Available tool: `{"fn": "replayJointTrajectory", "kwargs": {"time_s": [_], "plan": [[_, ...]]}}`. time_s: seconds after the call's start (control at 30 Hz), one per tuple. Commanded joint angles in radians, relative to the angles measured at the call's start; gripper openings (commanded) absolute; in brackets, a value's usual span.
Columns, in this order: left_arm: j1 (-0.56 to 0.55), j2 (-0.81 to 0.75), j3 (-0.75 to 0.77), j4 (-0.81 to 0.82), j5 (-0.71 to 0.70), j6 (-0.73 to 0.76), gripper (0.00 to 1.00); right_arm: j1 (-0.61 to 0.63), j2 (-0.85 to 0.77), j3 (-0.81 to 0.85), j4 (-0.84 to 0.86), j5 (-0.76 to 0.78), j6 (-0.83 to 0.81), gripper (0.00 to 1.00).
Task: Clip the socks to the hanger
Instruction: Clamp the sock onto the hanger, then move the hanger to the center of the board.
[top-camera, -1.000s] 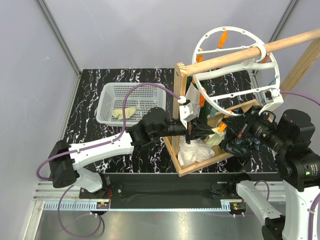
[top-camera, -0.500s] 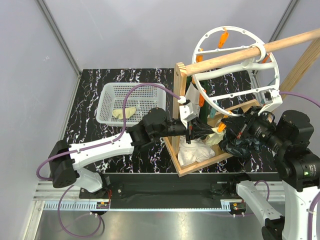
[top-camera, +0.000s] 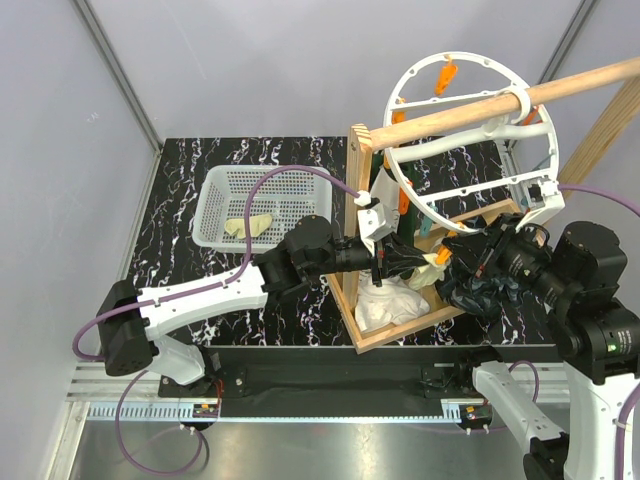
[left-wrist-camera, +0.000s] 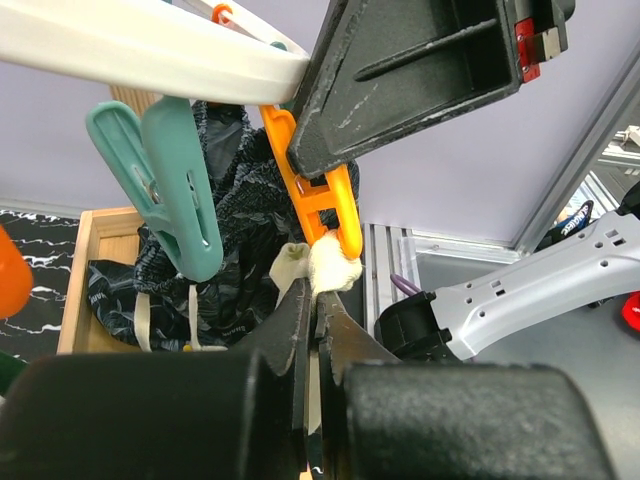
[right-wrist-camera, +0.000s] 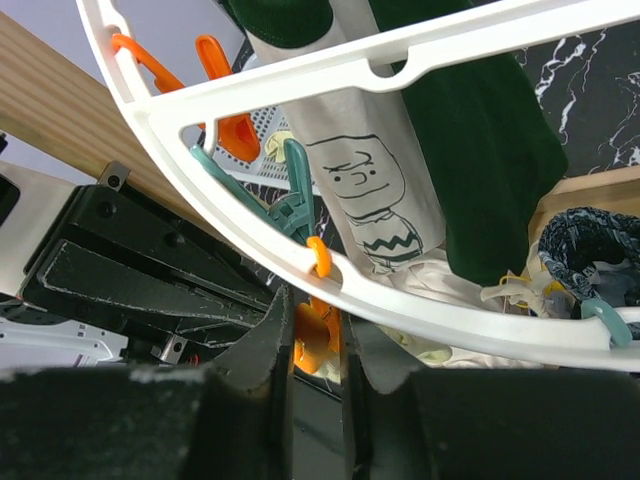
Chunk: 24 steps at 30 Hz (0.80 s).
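The hanger (top-camera: 480, 60), a white ring with spokes, hangs from a wooden rod (top-camera: 560, 92). My left gripper (left-wrist-camera: 318, 290) is shut on a pale cream sock (left-wrist-camera: 330, 268), whose top edge sits in the mouth of an orange peg (left-wrist-camera: 318, 190) under the hanger rim (left-wrist-camera: 150, 45). My right gripper (right-wrist-camera: 315, 300) faces it from the other side, its jaws pressed on that orange peg (right-wrist-camera: 318, 335) below the rim (right-wrist-camera: 430, 310). In the top view both grippers, left (top-camera: 425, 262) and right (top-camera: 445, 262), meet at the peg (top-camera: 442, 256). One more sock lies in the basket.
A white mesh basket (top-camera: 215, 180) stands at the left. A wooden crate (top-camera: 360, 300) holds a white cloth and dark clothes. A teal peg (left-wrist-camera: 175, 185) hangs beside the orange one. A green-and-white cartoon garment (right-wrist-camera: 370, 190) hangs behind the rim.
My right jaws have eased slightly wider round the orange peg. The hanger has not shifted. My left gripper keeps the sock at the peg.
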Motion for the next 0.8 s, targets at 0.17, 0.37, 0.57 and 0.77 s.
{"fn": "replayJointTrajectory", "kwargs": {"time_s": [0.17, 0.37, 0.57, 0.77], "plan": [[0.018, -0.039, 0.049, 0.081, -0.041, -0.036, 0.0, 0.012, -0.015, -0.006, -0.081, -0.101, -0.007, 0.37], [0.018, -0.036, 0.051, 0.07, -0.032, -0.035, 0.0, 0.011, -0.016, -0.009, -0.08, -0.094, -0.006, 0.59], [0.018, -0.04, 0.049, 0.003, -0.063, -0.021, 0.33, 0.012, -0.021, 0.004, -0.096, -0.07, -0.006, 0.82], [0.018, -0.066, 0.031, -0.063, -0.092, -0.01, 0.64, 0.012, -0.025, 0.013, -0.121, -0.044, -0.02, 0.88]]}}
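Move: The left hand still pinches the top of the sock; the orange clip it is held up to sits about 2 cm to its right, 1 cm ahead and 4 cm above. The teal clip hangs some 6 cm ahead, 1 cm left and 4 cm up. From the right hand, still around the orange clip's handles, the sock is roughly 2 cm back, 3 cm left and 6 cm below; the hanger's near rim passes about 2 cm ahead, straight on, and 3 cm above. The right fingers let go of the orange clip's handles, going on opening until nearly wide, and the hand draws off about 2 cm back and 2 cm down, its fingers tipping slightly down. The left hand all but stays in place, keeping its pinch on the sock for the first half, then opening well over halfway to release it, with a slight sink at the end. ##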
